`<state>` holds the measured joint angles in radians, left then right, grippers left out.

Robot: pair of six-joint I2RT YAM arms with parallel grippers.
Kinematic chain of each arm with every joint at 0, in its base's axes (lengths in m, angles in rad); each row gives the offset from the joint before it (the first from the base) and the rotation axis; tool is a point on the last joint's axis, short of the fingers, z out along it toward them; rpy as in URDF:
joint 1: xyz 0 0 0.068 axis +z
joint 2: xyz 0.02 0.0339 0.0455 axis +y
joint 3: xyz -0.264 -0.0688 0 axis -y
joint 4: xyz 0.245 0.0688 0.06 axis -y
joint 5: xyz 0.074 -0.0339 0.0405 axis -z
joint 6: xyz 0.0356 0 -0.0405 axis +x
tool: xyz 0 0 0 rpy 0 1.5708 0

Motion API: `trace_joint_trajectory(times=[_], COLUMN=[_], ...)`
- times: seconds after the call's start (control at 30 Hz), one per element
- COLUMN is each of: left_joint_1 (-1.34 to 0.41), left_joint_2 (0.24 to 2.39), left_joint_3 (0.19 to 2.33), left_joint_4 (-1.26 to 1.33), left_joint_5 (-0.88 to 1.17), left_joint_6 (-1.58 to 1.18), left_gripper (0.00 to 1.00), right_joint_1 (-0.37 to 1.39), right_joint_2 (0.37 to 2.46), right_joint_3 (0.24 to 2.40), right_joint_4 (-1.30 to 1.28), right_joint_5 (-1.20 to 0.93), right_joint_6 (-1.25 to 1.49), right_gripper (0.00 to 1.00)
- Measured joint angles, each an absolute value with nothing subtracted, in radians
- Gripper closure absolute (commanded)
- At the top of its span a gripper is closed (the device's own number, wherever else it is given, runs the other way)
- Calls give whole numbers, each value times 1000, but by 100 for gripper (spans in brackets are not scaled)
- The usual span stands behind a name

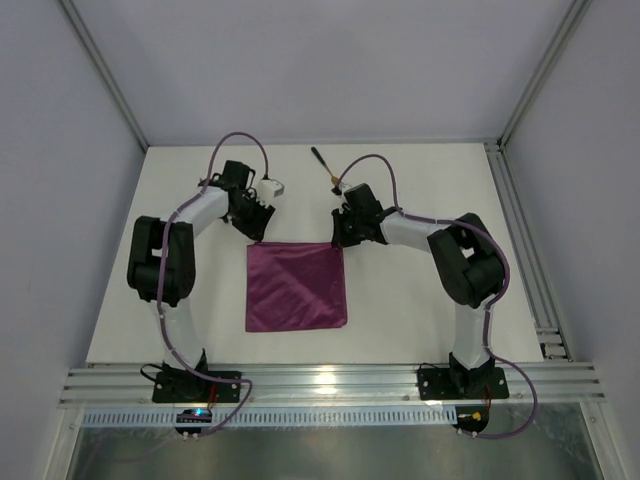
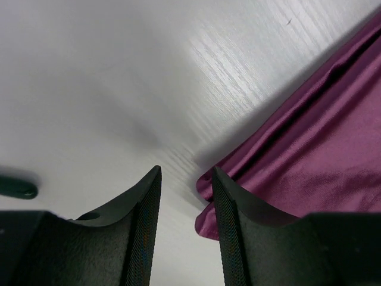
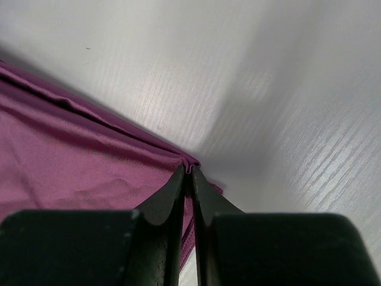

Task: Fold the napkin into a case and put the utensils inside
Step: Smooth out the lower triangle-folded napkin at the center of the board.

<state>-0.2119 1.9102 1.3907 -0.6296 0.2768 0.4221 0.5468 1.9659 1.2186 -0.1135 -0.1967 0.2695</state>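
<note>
The magenta napkin (image 1: 296,286) lies flat on the white table as a rough square between the two arms. My left gripper (image 1: 257,232) is at its far left corner, open. In the left wrist view the corner of the napkin (image 2: 309,149) lies just beside the right finger (image 2: 238,226), and only bare table shows in most of the gap of the left gripper (image 2: 186,170). My right gripper (image 1: 340,238) is at the far right corner. In the right wrist view it (image 3: 188,169) is shut on a pinched fold of the napkin (image 3: 71,167). One utensil (image 1: 325,168), black-handled with a gold head, lies behind the right gripper.
A dark rounded object (image 2: 18,188) lies on the table at the left edge of the left wrist view; I cannot tell what it is. Aluminium frame rails (image 1: 520,230) run along the table's right side and near edge. White walls enclose the back.
</note>
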Motion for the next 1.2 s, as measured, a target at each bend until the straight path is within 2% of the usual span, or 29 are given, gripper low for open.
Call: trace_joint_trajectory(times=[0.23,0.37,0.4,0.5,0.7,0.77,0.97,1.2], left_joint_1=[-220,-221,-221,-221,-221,-221,-221,-220], left_joint_2=[1948,1947,1947,1947,1947,1947,1938,1935], left_joint_3=[1375,1361,1359,1357,1345,1336,1325,1325], left_joint_4=[-673,-682,-689,-699,-701,-700,-701,-701], left_joint_5=[334,344,345,345,345,344,346,352], left_joint_6=[448,466,471,483,488,488,488,487], left_gripper=[62,80,88,100,100,100,100,100], right_joint_1=[547,547,547,547,548,548,548,550], right_joint_2=[1966,1966,1966,1962,1934,1922,1884,1869], right_joint_3=[1217,1217,1217,1216,1195,1188,1184,1204], right_joint_4=[-109,-109,-109,-109,-112,-117,-138,-112], right_joint_5=[-200,-200,-200,-198,-179,-171,-166,-246], right_joint_6=[264,264,264,263,259,253,171,78], right_gripper=[87,85,85,84,82,72,62,61])
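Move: Just behind and below the left fingers, roughly 2 cm back, 1 cm to the left and 3 cm down, lies the napkin's far left corner. The knife is some 10 cm ahead and 10 cm to the left of that hand, about 4 cm below it. The right hand already has the napkin's far right corner between its nearly shut fingers; the far left corner lies level with it, about 20 cm to its left. The fork is some 20 cm ahead of the right hand and 3 cm to its left. Drawing back about 4 cm and sinking 3, the left hand comes down onto the napkin's far edge close to its left corner, shuts its half-open fingers on the cloth and stays there, tugged slightly towards the base. The right hand holds its corner still meanwhile, then opens and, after edging right, lifts nearly 4 cm clear, turning some 10 degrees counter-clockwise. ##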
